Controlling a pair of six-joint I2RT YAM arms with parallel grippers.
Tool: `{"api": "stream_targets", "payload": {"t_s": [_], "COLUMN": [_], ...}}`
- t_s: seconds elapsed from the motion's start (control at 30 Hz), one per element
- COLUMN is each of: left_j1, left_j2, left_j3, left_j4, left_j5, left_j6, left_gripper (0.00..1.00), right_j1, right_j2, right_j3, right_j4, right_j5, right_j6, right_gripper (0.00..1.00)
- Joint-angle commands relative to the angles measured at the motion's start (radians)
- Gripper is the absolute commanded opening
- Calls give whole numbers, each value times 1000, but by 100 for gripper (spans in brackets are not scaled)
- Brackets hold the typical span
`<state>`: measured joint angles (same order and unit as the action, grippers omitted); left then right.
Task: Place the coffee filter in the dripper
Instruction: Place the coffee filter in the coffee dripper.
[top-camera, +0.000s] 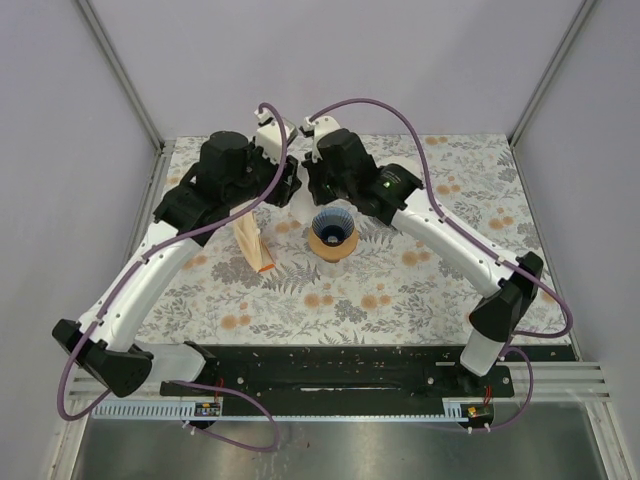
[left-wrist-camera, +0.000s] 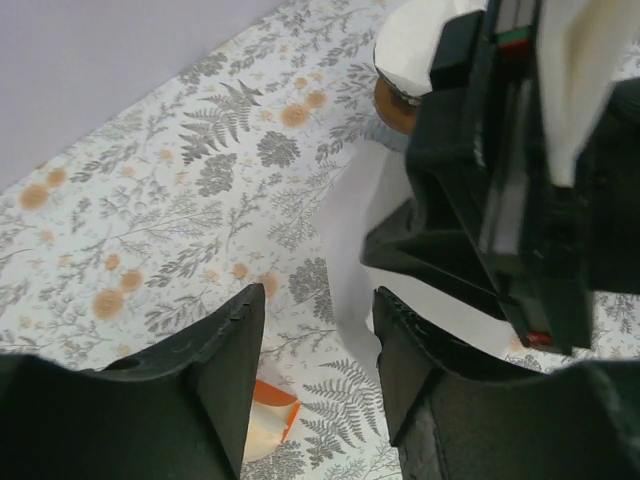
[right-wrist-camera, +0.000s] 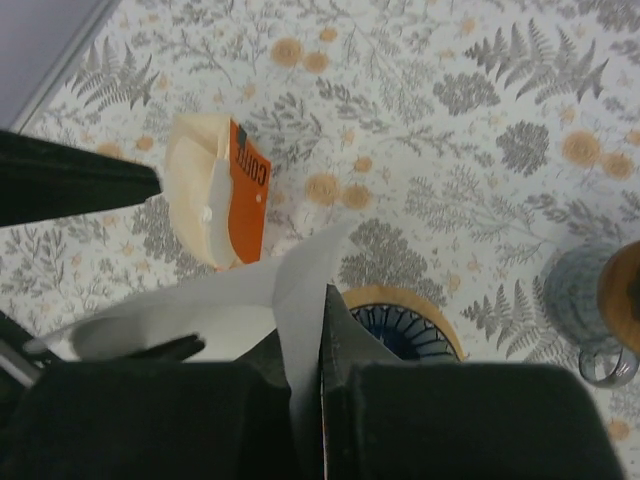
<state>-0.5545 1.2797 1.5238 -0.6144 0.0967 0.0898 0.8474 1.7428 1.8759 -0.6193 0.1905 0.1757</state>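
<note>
The white coffee filter (right-wrist-camera: 300, 285) is pinched in my right gripper (right-wrist-camera: 322, 300), which is shut on its edge, and the paper fans out to the left. Directly below it stands the dripper (right-wrist-camera: 405, 325), tan-rimmed with a ribbed dark-blue inside, also visible in the top view as the dripper (top-camera: 333, 235). My left gripper (left-wrist-camera: 315, 300) is open. The filter (left-wrist-camera: 352, 245) hangs just off its right finger (left-wrist-camera: 400, 350), and nothing is held between the jaws. Both grippers meet above the table behind the dripper, left gripper (top-camera: 288, 185) facing right gripper (top-camera: 312, 180).
An orange-and-cream pack of filters (top-camera: 255, 247) lies on the floral cloth left of the dripper. A grey-blue and brown object with a metal ring (right-wrist-camera: 595, 310) sits at the right edge of the right wrist view. Grey walls enclose the table.
</note>
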Motion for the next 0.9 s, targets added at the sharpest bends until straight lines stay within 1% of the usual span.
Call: {"api": "stream_targets", "payload": {"t_s": [0.0, 0.17, 0.27, 0.3, 0.33, 0.47, 0.6, 0.67, 0.77, 0.8, 0.87], "left_j1": [1, -1, -2, -1, -1, -1, -1, -1, -1, -1, -1], "left_j2": [64, 121, 139, 147, 155, 190, 220, 239, 256, 259, 270], "left_j3": [38, 64, 61, 59, 56, 64, 58, 62, 52, 49, 44], "left_j4": [-5, -41, -44, -44, -47, -70, -90, -110, -122, -123, -127], "left_j5": [72, 104, 130, 141, 150, 172, 192, 199, 227, 233, 244], "left_j6": [-39, -48, -56, -58, -65, -78, -85, -85, -128, -134, -140], "left_gripper": [48, 24, 16, 15, 14, 11, 4, 2, 0, 0, 0], "right_j1": [-13, -39, -83, -94, -103, -140, -159, -165, -169, -174, -176], "right_j2": [-63, -85, -89, -86, -82, -62, -48, -40, -35, -35, -35], "right_j3": [46, 19, -15, -29, -38, -67, -83, -87, -93, -95, -100], "right_j4": [-198, -290, -304, -303, -303, -304, -295, -296, -293, -290, -283], "right_j5": [-83, -105, -181, -187, -232, -278, -324, -336, -335, -338, -336], "right_j6": [48, 42, 38, 38, 35, 22, 5, -1, -7, -10, -16], "right_gripper": [0, 0, 0, 0, 0, 0, 1, 6, 18, 25, 32]}}
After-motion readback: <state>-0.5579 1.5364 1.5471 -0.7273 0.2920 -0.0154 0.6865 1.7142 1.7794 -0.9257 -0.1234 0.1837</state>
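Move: My left hand, open, goes for the coffee filter in my right fingers, its middle about 4 cm to the right, 4 cm below and barely 1 cm ahead. From my right hand, the dripper stands some 3 cm ahead, 4 cm right and 22 cm below. About 20 cm left of the dripper, and level with it, lies the coffee bag; the glass carafe stands 12 cm to its right and 7 cm farther out. I lower the filter towards the dripper with both hands together. My left hand sinks about 10 cm and drifts 5 cm right, closing to pinch the paper; my right hand goes down, 6 cm right and a little back, keeping its grip until its fingers start to part at the end. Both tip some 25 degrees further down. ##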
